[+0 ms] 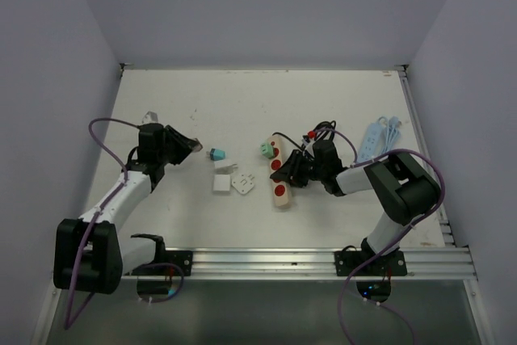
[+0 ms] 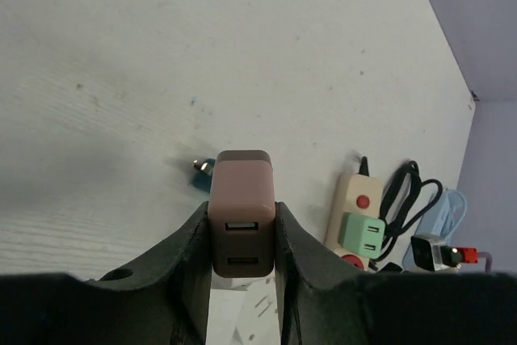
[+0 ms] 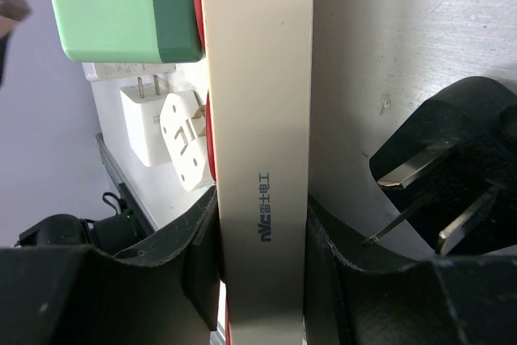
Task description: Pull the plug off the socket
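My left gripper is shut on a brownish-pink plug with two USB ports, held above the table left of centre, well apart from the socket. In the top view this gripper sits at the left. The socket is a cream power strip with red buttons, and my right gripper is shut on its side. The wrist view shows the strip clamped between the right gripper fingers. A green plug is still seated in the strip.
A teal plug and three white plugs lie between the arms. A black plug with bare prongs and black cable lie beside the strip. A pale blue bundle rests at the right.
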`<action>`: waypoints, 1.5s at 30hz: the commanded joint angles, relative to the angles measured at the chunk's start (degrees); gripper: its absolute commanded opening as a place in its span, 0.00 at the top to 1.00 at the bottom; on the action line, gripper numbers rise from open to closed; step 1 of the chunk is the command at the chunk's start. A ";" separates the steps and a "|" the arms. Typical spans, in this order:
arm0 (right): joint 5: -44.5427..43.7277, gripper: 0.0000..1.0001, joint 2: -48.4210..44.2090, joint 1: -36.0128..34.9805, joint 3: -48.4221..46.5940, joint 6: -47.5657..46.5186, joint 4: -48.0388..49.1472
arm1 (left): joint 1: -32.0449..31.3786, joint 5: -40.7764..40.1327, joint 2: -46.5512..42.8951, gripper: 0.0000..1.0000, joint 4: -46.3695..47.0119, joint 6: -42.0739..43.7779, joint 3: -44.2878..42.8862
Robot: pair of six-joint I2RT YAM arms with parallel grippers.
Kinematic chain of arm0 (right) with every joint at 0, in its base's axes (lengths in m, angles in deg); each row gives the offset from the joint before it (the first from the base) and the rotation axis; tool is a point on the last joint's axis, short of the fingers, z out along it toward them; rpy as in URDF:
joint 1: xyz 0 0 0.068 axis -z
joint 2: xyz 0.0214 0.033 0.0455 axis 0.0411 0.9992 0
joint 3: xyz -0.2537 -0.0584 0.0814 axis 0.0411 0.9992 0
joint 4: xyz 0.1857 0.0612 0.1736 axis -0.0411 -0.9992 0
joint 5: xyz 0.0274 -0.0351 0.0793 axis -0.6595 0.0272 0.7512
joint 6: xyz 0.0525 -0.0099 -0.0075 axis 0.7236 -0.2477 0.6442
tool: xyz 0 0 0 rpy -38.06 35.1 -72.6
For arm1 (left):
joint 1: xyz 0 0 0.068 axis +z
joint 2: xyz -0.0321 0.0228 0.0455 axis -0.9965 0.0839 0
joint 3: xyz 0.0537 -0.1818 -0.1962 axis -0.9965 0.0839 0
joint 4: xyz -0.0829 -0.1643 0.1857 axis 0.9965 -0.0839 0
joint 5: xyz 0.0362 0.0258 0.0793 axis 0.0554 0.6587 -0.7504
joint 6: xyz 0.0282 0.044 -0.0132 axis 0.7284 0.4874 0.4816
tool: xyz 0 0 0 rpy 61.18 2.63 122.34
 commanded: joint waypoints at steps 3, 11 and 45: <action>-13.77 1.00 6.07 1.52 5.79 -4.46 -21.56 | 4.25 2.79 2.97 0.64 8.50 2.25 5.63; -13.77 1.00 6.07 1.52 5.70 -4.64 -21.56 | 5.05 2.62 10.36 0.33 13.97 1.28 8.72; -9.99 1.00 5.03 1.26 2.89 -9.11 -24.89 | -19.37 -3.96 4.47 0.02 -10.64 9.28 -15.53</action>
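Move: The left hand, still holding the pink plug, has its drop spot on the bare table roughly 10 cm below, 2 cm back and 2 cm left. From the hand, the teal plug lies level and some 3 cm right, the clear-white plug 4 cm back and 5 cm right, the white cube 9 cm back and 4 cm right. From the right hand, gripping the strip, the drop spot is about 5 cm ahead and 24 cm left. Left hand lowers the held pink plug about 9 cm, opens wide, then rises some 14 cm, finally swinging right. ##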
